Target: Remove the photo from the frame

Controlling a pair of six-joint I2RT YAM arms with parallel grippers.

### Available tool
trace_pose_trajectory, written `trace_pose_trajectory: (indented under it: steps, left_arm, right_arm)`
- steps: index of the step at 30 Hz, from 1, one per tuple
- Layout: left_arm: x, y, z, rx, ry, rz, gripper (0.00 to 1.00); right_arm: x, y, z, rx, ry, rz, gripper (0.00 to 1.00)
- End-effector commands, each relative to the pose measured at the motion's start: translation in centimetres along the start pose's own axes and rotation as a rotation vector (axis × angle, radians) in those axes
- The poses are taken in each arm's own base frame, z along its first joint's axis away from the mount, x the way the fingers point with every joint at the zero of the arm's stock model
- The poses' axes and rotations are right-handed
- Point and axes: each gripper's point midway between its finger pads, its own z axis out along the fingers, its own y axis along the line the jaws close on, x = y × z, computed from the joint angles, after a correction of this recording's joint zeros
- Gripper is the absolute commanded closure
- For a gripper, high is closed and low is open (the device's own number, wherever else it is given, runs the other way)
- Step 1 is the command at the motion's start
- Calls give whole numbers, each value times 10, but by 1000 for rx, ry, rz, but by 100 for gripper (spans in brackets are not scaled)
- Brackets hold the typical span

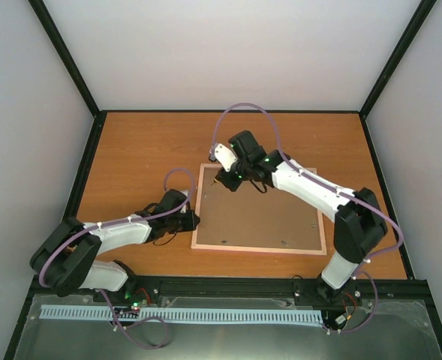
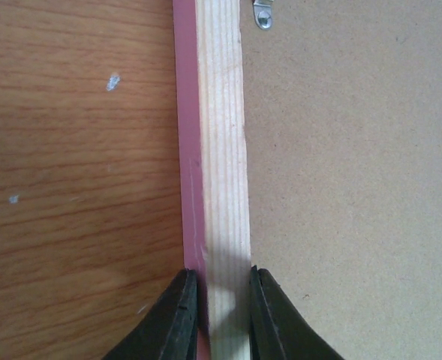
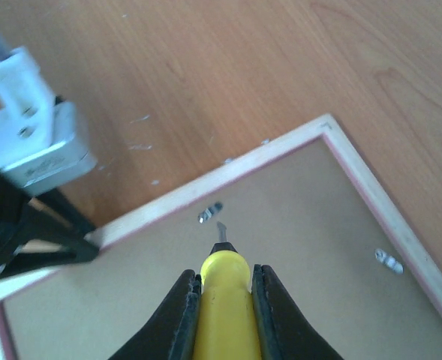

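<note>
The pink frame (image 1: 258,249) lies face down on the table, its brown backing board (image 1: 258,214) up. The photo is hidden under the board. My left gripper (image 1: 193,220) is shut on the frame's left rail (image 2: 222,150), one finger on the pink outer side, the other on the board side (image 2: 224,300). My right gripper (image 1: 232,180) hovers over the frame's far left corner, shut on a yellow-handled screwdriver (image 3: 224,307). The screwdriver's tip (image 3: 221,231) sits just short of a small metal clip (image 3: 210,213) on the board.
Another metal clip (image 3: 389,260) lies near the frame's far rail, and one (image 2: 263,13) shows by the left rail. The left arm's white camera block (image 3: 33,135) stands close beside the screwdriver. Bare wooden table (image 1: 145,150) surrounds the frame, with black posts at the corners.
</note>
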Motion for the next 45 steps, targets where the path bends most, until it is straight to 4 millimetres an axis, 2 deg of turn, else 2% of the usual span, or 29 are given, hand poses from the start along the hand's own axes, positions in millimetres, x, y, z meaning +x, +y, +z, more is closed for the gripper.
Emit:
trace_pose_trajectory:
  steps: [1,4,7,8,11,14,18,22,27,29,32,35,41,45]
  left_arm:
    - [8,8,-7,-39,27,-5,98]
    - [1,2,-13,-25,1,24,91]
    - [-11,-13,-23,22,-31,100,70]
    - [-15,-18,-26,31,-44,126,63]
    - [-34,-40,-41,84,-96,227,50]
    - [-51,-71,-62,190,-174,346,48]
    - [-63,-123,-109,420,-335,486,47]
    - [-58,-164,-155,609,-374,659,51]
    - [-45,-189,-187,741,-328,796,50]
    - [-41,-190,-188,756,-310,815,50]
    - [-33,-190,-192,782,-286,837,49]
    - [-19,-194,-194,859,-226,849,48]
    - [-3,-188,-171,837,-116,828,46]
    - [12,-195,-158,828,-74,866,45]
  right_arm:
    - [-2,12,-40,-38,-52,-67,97]
    - [10,21,-59,-62,-61,-93,97]
    - [27,36,-78,-110,-105,-140,97]
    - [39,41,-81,-118,-105,-156,97]
    - [55,51,-95,-134,-123,-222,97]
    - [71,66,-105,-200,-102,-254,97]
    - [85,85,-116,-297,-89,-255,97]
    - [80,115,-146,-499,-111,-236,97]
    - [71,129,-164,-622,-159,-214,97]
    - [69,133,-163,-689,-192,-174,97]
    - [71,126,-154,-755,-233,-110,97]
    - [80,114,-138,-761,-195,-61,97]
    - [82,112,-134,-771,-192,-36,97]
    - [83,112,-134,-757,-201,-41,97]
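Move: The left gripper is on the frame's left rim; the screwdriver in the right fingers lies from it about 10 cm ahead, 6 cm to the right and 13 cm up. The frame's middle is some 20 cm right and 4 cm ahead of the left hand, the left-rim tab 10 cm ahead and 3 cm right, the near tab 8 cm back and 9 cm right. From the right hand, the left gripper lies about 9 cm back, 8 cm left and 15 cm down. Tug the pinched rim about 1 cm back and left, then open the left fingers, let go and lift some 22 cm, drifting right and back while swinging the wrist clockwise and up to face the screwdriver. Meanwhile keep the right grip on the screwdriver and draw it back about 17 cm and somewhat right over the frame, turning counter-clockwise, until it stands just in front of the open left fingers. ##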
